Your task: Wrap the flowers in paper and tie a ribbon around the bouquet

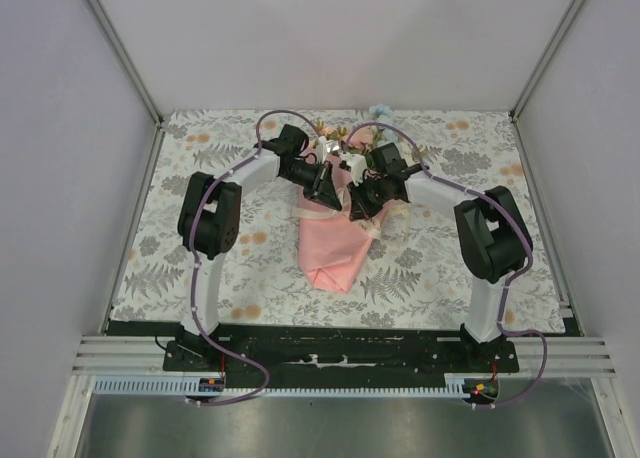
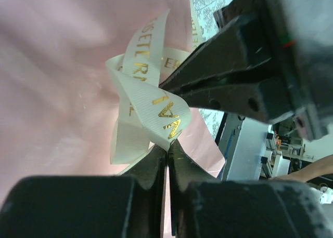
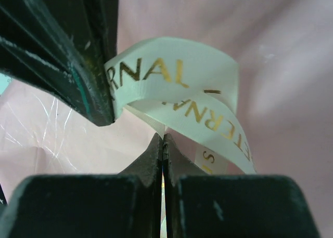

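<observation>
The bouquet (image 1: 335, 243) lies mid-table, a pink paper (image 2: 52, 66) cone with its tip toward the arms. The flowers (image 1: 378, 110) stick out at its far end. A cream ribbon (image 2: 145, 92) with gold lettering loops over the cone's waist. Both grippers meet above that waist. My left gripper (image 2: 167, 144) pinches a ribbon fold at its tips, the jaws all but touching. My right gripper (image 3: 164, 136) is shut on a thin ribbon edge (image 3: 177, 77). Each wrist view shows the other gripper's dark fingers close by, against the ribbon loop.
A floral-print tablecloth (image 1: 200, 268) covers the table. Grey walls and metal frame posts (image 1: 120, 48) bound it on three sides. Purple cables (image 1: 285, 118) arch over both forearms. The arm bases sit on a black rail (image 1: 340, 348) at the near edge.
</observation>
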Robot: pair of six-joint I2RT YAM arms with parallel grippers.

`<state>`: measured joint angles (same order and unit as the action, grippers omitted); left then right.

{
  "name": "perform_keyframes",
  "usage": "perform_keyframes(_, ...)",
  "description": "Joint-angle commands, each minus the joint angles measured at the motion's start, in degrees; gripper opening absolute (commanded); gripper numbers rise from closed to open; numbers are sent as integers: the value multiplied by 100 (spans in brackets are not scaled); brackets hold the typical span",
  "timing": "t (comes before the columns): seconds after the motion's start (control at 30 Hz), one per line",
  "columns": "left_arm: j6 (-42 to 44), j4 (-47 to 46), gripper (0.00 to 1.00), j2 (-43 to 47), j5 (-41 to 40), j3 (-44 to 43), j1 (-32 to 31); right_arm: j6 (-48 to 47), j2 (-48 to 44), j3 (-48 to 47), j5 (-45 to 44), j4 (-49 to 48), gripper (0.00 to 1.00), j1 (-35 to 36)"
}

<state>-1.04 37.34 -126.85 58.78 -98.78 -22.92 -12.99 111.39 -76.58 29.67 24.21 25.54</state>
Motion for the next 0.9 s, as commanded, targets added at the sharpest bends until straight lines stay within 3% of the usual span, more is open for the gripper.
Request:
perform_keyframes(0.0,-107,-376,10,599,248,376,-81,762,-522,405,39,-1407,0,-5)
perform_keyframes(0.2,-441,-1053,12,898,-15,974,-73,1834,-478,661,162,-2296,0,-5)
perform_keyframes(0.33,-477,-1255,24,1039,-156,1255,-90,2397,-382,863,301,-2806,0,-31)
perform_keyframes(0.4,-266,-1151,31,1109,-489,1370,-108,2590,-399,1100,311,-3236,0,-40)
perform_keyframes(0.53,-46,-1106,32,1250,-1438,1598,-134,2924,-355,1478,433,-3922,3,-93)
perform_keyframes(0.63,95,-1080,33,1346,-1589,1713,-125,3285,-329,1873,610,-4746,4,-172)
perform_keyframes(0.73,813,-879,36,1636,-1607,1766,-82,3408,-320,2146,654,-5293,4,-207)
perform_keyframes(0.77,981,-852,44,1793,-1563,1844,-47,3452,-320,2225,663,-5503,4,-233)
perform_keyframes(0.8,1165,-851,59,1917,-1554,1915,-29,3514,-320,2330,680,-5688,4,-242)
perform_keyframes(0.87,1543,-817,61,2242,-1598,2055,6,3576,-320,2480,716,-5997,4,-251)
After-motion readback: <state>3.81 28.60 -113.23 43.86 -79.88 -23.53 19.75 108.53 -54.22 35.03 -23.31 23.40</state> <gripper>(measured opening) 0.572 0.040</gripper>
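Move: The ribbon loop lies right between the two grippers: about 2 cm to the right of the left hand, level with it front to back and some 2 cm below. From the right hand, the loop is roughly 2 cm left, 1 cm ahead and 2 cm higher. From the left hand, the ribbon's left tail is about 4 cm left, 1 cm ahead and 7 cm below, while the peach blooms stand some 19 cm ahead, 6 cm right and 6 cm below. Backward first, by about 2 cm, then roughly 4 cm to the left and slightly down, the left hand comes off the ribbon loop, tilting a little as its almost shut fingers spread to over half open. The right hand, nearly shut on the ribbon, follows left, forward and up, then sinks back part way, rolling its left side up some 25 degrees while turning clockwise. ##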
